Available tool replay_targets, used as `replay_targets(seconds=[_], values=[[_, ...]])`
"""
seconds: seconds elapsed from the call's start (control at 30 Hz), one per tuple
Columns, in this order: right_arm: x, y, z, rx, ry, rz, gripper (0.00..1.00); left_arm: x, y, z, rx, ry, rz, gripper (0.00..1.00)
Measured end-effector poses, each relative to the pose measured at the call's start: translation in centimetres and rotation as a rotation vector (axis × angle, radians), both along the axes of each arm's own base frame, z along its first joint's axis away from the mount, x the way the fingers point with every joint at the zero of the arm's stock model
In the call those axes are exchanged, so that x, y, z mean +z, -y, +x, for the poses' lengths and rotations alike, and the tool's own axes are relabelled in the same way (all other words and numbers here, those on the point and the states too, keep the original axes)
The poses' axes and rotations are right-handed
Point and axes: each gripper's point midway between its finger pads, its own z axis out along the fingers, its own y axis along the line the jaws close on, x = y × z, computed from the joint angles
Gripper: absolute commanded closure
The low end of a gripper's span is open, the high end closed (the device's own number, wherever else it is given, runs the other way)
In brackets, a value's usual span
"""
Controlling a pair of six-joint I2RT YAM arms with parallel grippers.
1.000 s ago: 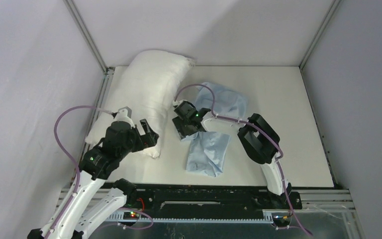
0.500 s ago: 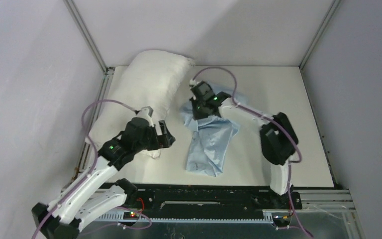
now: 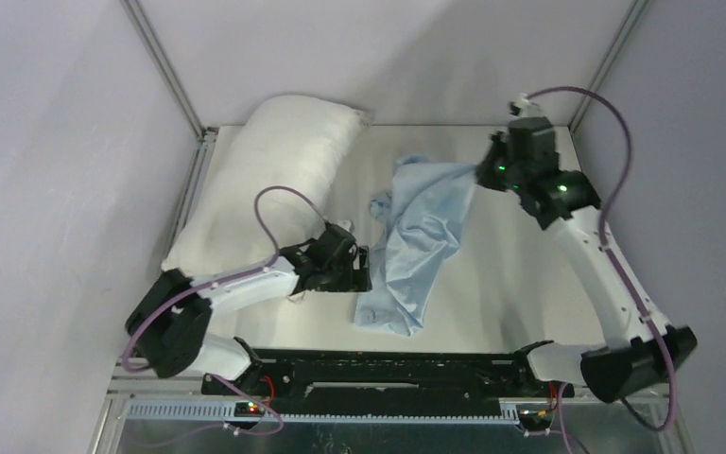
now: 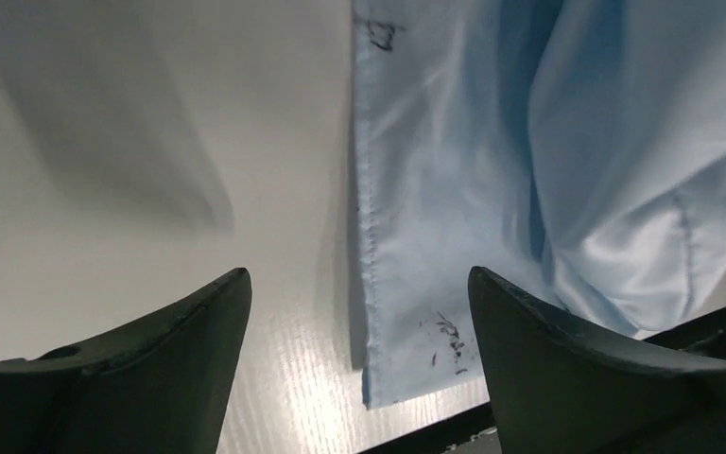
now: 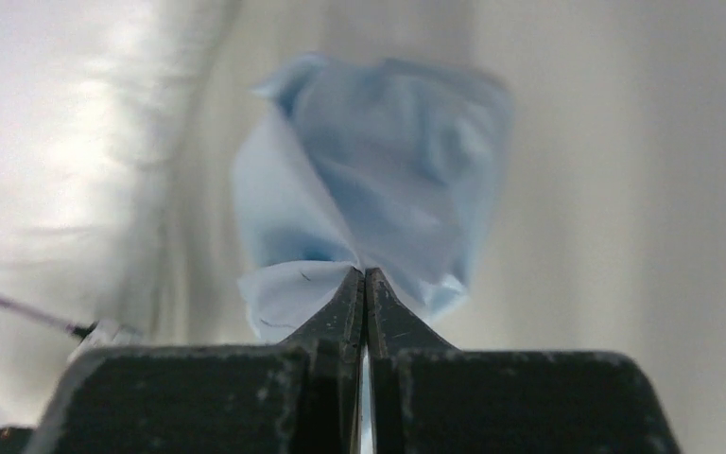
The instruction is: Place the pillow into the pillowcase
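The white pillow [image 3: 274, 175] lies along the left side of the table, reaching the far left corner. The light blue pillowcase [image 3: 418, 236] stretches from the table's near middle up to the far right, where my right gripper [image 3: 485, 172] is shut on its corner and holds it off the table. In the right wrist view the pinched pillowcase [image 5: 378, 180] hangs past the gripper [image 5: 364, 276]. My left gripper [image 3: 364, 279] is open, low by the pillowcase's near left edge. In the left wrist view the gripper [image 4: 359, 284] straddles the seamed edge of the pillowcase [image 4: 454, 189].
Grey walls and metal frame posts [image 3: 165, 71] close in the white table [image 3: 548, 284] at left, back and right. A black rail [image 3: 388, 364] runs along the near edge. The left arm's purple cable [image 3: 274, 203] loops over the pillow's near end.
My right gripper closed on the pillowcase and carried a corner up to the far right, stretching the cloth out. My left arm swung from the pillow's near end rightward to the pillowcase's edge.
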Motion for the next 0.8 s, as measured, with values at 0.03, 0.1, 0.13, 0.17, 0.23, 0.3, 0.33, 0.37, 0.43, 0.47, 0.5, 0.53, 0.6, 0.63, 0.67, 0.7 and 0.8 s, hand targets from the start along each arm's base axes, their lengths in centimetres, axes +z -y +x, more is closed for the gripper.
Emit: replay_targets(seconds=[0.03,0.1,0.13,0.17,0.23,0.3,0.33,0.37,0.43,0.47,0.5,0.53,0.6,0.63,0.67,0.7,0.8], values=[[-0.3,1.8,-0.3,-0.046,-0.01,-0.006,1.0,-0.8,0.3,-0.4,-0.013,-0.016,0.014,0.16],[-1.7,6.7,-1.3,-0.175,-0.051,-0.023,1.0,-2.0,1.2,-1.0,-0.033,-0.04,0.026,0.2],[-2.3,8.4,-1.9,-0.223,-0.068,-0.03,1.0,-2.5,1.6,-1.3,-0.043,-0.048,0.031,0.24],[-3.1,10.5,-2.6,-0.282,-0.091,-0.037,1.0,-3.0,2.0,-1.6,-0.056,-0.053,0.036,0.3],[-4.4,13.5,-4.1,-0.374,-0.128,-0.045,1.0,-2.9,3.4,-1.6,-0.065,-0.037,0.007,0.47],[-5.4,16.1,-5.4,-0.456,-0.163,-0.047,1.0,-3.2,4.2,-1.6,-0.072,-0.03,-0.002,0.78],[-5.8,17.1,-5.8,-0.487,-0.175,-0.043,1.0,-3.4,4.5,-1.6,-0.067,-0.034,-0.008,0.92],[-6.0,18.1,-6.2,-0.521,-0.185,-0.038,1.0,-3.6,4.8,-1.5,-0.065,-0.034,-0.011,0.99],[-6.2,19.7,-6.7,-0.575,-0.198,-0.026,1.0,-3.9,5.0,-1.5,-0.054,-0.037,-0.012,1.0],[-6.2,20.7,-6.9,-0.606,-0.2,-0.017,1.0,-3.9,5.0,-1.4,-0.051,-0.035,-0.012,1.0],[-6.2,21.2,-7.0,-0.626,-0.201,-0.011,1.0,-3.9,4.8,-1.4,-0.046,-0.031,-0.006,1.0],[-6.2,21.9,-7.2,-0.649,-0.203,0.0,1.0,-3.8,4.4,-1.4,-0.039,-0.027,0.01,1.0],[-6.1,22.7,-7.4,-0.682,-0.209,0.026,1.0,-3.3,3.0,-1.6,-0.02,-0.019,0.05,1.0],[-6.0,23.1,-7.3,-0.697,-0.211,0.039,1.0,-2.7,2.3,-1.6,-0.011,-0.008,0.062,1.0],[-5.7,23.5,-7.2,-0.713,-0.211,0.053,1.0,-1.9,1.6,-1.5,0.003,0.005,0.063,1.0],[-5.5,23.8,-6.9,-0.723,-0.209,0.066,1.0,-0.9,0.7,-1.3,0.023,0.022,0.059,1.0],[-4.7,24.6,-5.9,-0.744,-0.202,0.103,1.0,3.4,-2.7,0.0,0.128,0.111,0.004,1.0]])
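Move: Just below the left hand's open fingers, about 3 cm right, 1 cm back and 4 cm down, lies the pillowcase's left edge; the pillow is some 18 cm left and 16 cm ahead, level in height. Already holding the pillowcase's far end, the right hand has the table's right edge roughly 26 cm right, 6 cm back and 29 cm down, and that left edge 16 cm left, 15 cm back, 29 cm below. Dragging the held far end of the pillowcase about 25 cm right, drifting back and down a little, the right hand turns some 40 degrees clockwise. Meanwhile the left sinks and slides right about 5 cm, shuts its fingers on the pillowcase's left edge, then lifts it up and to the left, away from the right hand. ##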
